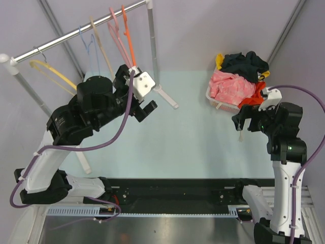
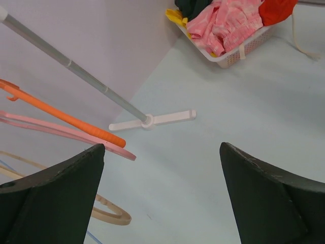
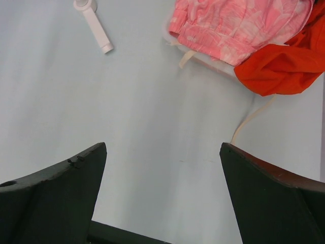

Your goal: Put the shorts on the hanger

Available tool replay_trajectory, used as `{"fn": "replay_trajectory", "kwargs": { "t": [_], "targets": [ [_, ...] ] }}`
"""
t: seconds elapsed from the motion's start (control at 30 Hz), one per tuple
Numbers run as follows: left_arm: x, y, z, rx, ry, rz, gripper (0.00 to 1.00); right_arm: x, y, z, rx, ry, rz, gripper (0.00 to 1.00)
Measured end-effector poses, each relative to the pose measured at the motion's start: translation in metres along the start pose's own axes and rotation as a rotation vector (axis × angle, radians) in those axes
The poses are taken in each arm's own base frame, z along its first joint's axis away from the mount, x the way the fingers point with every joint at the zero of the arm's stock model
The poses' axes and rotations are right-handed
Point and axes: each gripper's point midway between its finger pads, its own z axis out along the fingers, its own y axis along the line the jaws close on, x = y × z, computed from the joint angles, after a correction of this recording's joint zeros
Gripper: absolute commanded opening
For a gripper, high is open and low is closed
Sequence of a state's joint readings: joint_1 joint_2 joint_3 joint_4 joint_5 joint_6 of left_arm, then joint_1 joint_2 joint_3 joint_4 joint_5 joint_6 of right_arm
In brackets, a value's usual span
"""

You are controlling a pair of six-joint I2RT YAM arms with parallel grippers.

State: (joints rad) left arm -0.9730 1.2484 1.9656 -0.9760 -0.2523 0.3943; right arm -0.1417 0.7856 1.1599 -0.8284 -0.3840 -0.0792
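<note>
The dark shorts (image 1: 244, 62) lie bunched on top of the clothes pile in a white basket (image 1: 215, 104) at the back right; in the left wrist view only their dark edge (image 2: 190, 6) shows. The pale-pink hanger (image 1: 118, 38) hangs on the rack's rail, and its arm (image 2: 61, 133) runs just left of my left fingers. My left gripper (image 1: 145, 109) (image 2: 162, 147) is open and empty, raised over the table beside the rack. My right gripper (image 1: 242, 123) (image 3: 162, 145) is open and empty over bare table, just in front of the basket.
The metal rail (image 1: 76, 33) also carries an orange hanger (image 1: 128, 35), a beige hanger (image 1: 101, 48), a blue one (image 1: 86, 43) and a yellow one (image 1: 51, 73). The rack's white foot (image 1: 166, 96) lies on the table. A pink garment (image 1: 231, 86) and a red-orange garment (image 1: 252, 96) hang over the basket's front.
</note>
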Motion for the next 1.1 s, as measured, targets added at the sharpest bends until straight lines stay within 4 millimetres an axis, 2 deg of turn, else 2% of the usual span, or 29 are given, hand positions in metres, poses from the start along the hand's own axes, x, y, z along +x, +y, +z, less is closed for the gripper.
{"fn": "replay_trajectory", "kwargs": {
  "t": [0.2,0.37,0.47,0.57,0.8,0.87,0.93,1.1],
  "targets": [
    [-0.012,0.009,-0.004,-0.044,-0.088,0.027,1.0,-0.012,-0.014,0.019,0.032,0.006,0.012,1.0],
    [-0.038,0.023,-0.012,-0.099,-0.199,0.02,1.0,-0.038,-0.033,0.041,0.062,-0.014,0.04,1.0],
    [-0.044,0.026,-0.011,-0.11,-0.223,0.013,1.0,-0.053,-0.047,0.055,0.08,-0.029,0.05,1.0],
    [-0.043,0.023,-0.004,-0.104,-0.212,0.016,1.0,-0.068,-0.069,0.073,0.11,-0.042,0.071,1.0],
    [-0.027,0.008,0.02,-0.064,-0.151,0.033,1.0,-0.091,-0.14,0.112,0.205,-0.092,0.173,1.0],
    [-0.022,0.001,0.025,-0.041,-0.138,0.033,1.0,-0.095,-0.154,0.127,0.214,-0.109,0.195,1.0],
    [-0.02,-0.002,0.028,-0.028,-0.132,0.032,1.0,-0.096,-0.161,0.138,0.214,-0.114,0.208,1.0],
    [-0.011,-0.015,0.036,0.015,-0.113,0.024,1.0,-0.102,-0.192,0.183,0.225,-0.136,0.241,1.0]
  ]
}}
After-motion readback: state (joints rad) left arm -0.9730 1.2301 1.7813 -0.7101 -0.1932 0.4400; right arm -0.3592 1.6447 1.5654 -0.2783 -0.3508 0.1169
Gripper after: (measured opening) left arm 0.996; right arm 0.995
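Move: The dark shorts, which the open right hand seems to be making for, lie some 41 cm ahead of it, 8 cm to its right and about 16 cm below. The pink shorts are nearer, about 28 cm straight ahead, and the red cloth about 23 cm ahead and 10 cm to the right, both roughly 18 cm below. From the left hand, the dark shorts are about 39 cm ahead, 54 cm right and 33 cm down. The right hand sweeps some 25 cm forward and about 14 cm to its right, up to the basket and towards the dark shorts, fingers staying wide open; it rises a couple of centimetres on the way, then sinks again to about its starting height while the wrist swings some 20 degrees clockwise. Meanwhile the empty left hand, beside the hangers and also open, lifts about 5 cm with its fingers tilting up, then comes back down and drifts roughly 4 cm to its right, clear of any cloth. ##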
